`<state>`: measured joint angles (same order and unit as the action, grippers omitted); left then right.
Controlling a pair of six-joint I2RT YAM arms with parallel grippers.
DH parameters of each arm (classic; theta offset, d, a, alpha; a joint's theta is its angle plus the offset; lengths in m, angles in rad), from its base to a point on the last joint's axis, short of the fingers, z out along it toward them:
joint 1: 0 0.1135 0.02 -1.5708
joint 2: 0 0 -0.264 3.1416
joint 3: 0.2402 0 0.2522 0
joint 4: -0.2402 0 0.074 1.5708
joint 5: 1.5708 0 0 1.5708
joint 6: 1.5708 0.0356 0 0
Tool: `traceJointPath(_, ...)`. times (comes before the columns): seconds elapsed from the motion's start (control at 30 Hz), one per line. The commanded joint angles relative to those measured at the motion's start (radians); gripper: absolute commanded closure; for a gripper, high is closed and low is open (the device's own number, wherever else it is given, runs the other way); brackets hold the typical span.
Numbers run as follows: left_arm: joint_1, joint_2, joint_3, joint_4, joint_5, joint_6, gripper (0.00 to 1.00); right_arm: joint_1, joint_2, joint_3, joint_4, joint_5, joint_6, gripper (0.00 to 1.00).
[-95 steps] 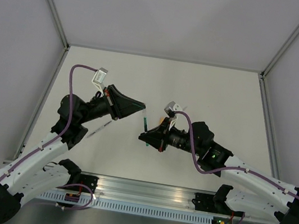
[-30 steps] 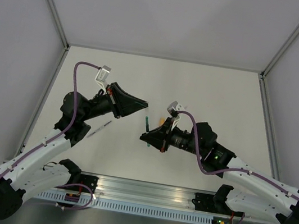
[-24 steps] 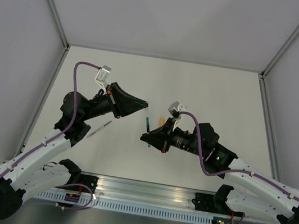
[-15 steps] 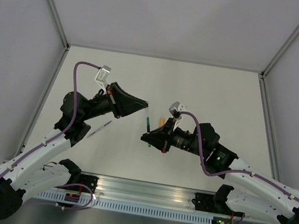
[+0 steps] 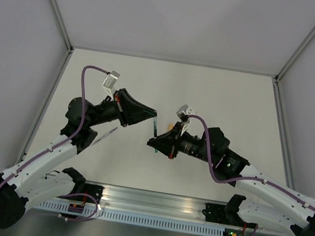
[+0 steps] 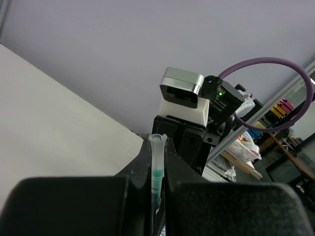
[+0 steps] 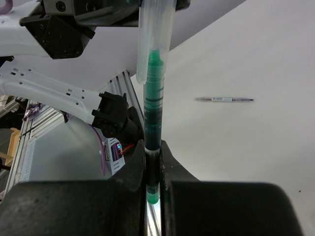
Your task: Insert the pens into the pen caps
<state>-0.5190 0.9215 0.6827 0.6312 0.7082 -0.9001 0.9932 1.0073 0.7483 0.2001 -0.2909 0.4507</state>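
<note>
My right gripper (image 7: pixel 153 153) is shut on the lower end of the dark green pen (image 7: pixel 153 113), which stands up from its fingers. The pen's tip sits inside a clear pen cap (image 7: pixel 155 34). That cap (image 6: pixel 157 152) is pinched in my shut left gripper (image 6: pixel 157 147), with green showing through its wall. From above, the left gripper (image 5: pixel 153 116) and right gripper (image 5: pixel 153 141) meet over the table's middle, the green pen (image 5: pixel 153 129) bridging them. A pale grey-white pen (image 5: pixel 103 138) lies on the table beside the left arm.
A small orange stub (image 5: pixel 170 126) lies on the table just behind my right wrist, partly hidden. The pale pen (image 7: pixel 224 99) lies flat, apart from both grippers. Grey walls with metal posts close the table (image 5: pixel 226 99) on three sides.
My left gripper has shifted slightly toward the right gripper, closing the gap, and the cap has come over the green pen's tip. The right gripper has barely moved.
</note>
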Motion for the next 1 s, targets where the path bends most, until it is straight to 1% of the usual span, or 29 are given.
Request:
traceJointPath(0.0,-0.003,0.008,-0.028,0.077,0.065,0.001,0.98,0.004,0.008,0.063,0.051,0.019,0.008,1.00)
traceJointPath(0.37,-0.003,-0.019,-0.090,0.114,0.099,0.040,0.98,0.004,-0.022,0.103,0.038,0.091,0.005,1.00)
traceJointPath(0.5,-0.003,-0.018,-0.109,0.166,0.106,0.021,0.98,0.004,-0.033,0.103,0.048,0.102,0.013,1.00)
traceJointPath(0.7,-0.003,0.005,-0.103,0.193,0.135,0.004,0.98,0.004,-0.030,0.117,0.042,0.101,0.009,1.00)
traceJointPath(0.77,-0.003,0.010,-0.100,0.188,0.140,0.003,0.89,0.004,-0.024,0.126,0.039,0.079,0.000,1.00)
traceJointPath(0.8,-0.003,0.011,-0.095,0.183,0.140,0.001,0.83,0.004,-0.018,0.131,0.030,0.056,-0.006,1.00)
traceJointPath(0.83,-0.003,0.011,-0.091,0.176,0.139,0.001,0.69,0.005,-0.015,0.137,0.025,0.049,-0.009,1.00)
traceJointPath(0.93,-0.003,0.005,-0.071,0.156,0.131,0.003,0.48,0.004,-0.006,0.126,0.027,0.000,-0.017,1.00)
traceJointPath(0.97,-0.003,0.005,-0.066,0.150,0.128,0.003,0.46,0.004,-0.004,0.122,0.025,-0.014,-0.018,1.00)
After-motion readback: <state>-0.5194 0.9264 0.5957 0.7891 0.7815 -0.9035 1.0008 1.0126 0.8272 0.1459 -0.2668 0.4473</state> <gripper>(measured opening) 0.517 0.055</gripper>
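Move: The left hand holds the clear cap, already over the green pen's tip; the pen's middle lies about 6 cm below that hand and 3 cm back. From the right hand, which grips the pen, the cap sits roughly 10 cm above and 3 cm ahead. On the table, some 30 cm below the left hand, a grey pen lies about 22 cm left and 8 cm ahead, an orange marker about 17 cm ahead and 5 cm right. The left fingers open, letting go of the cap, easing back and down 2 cm as the right lifts 2 cm. ##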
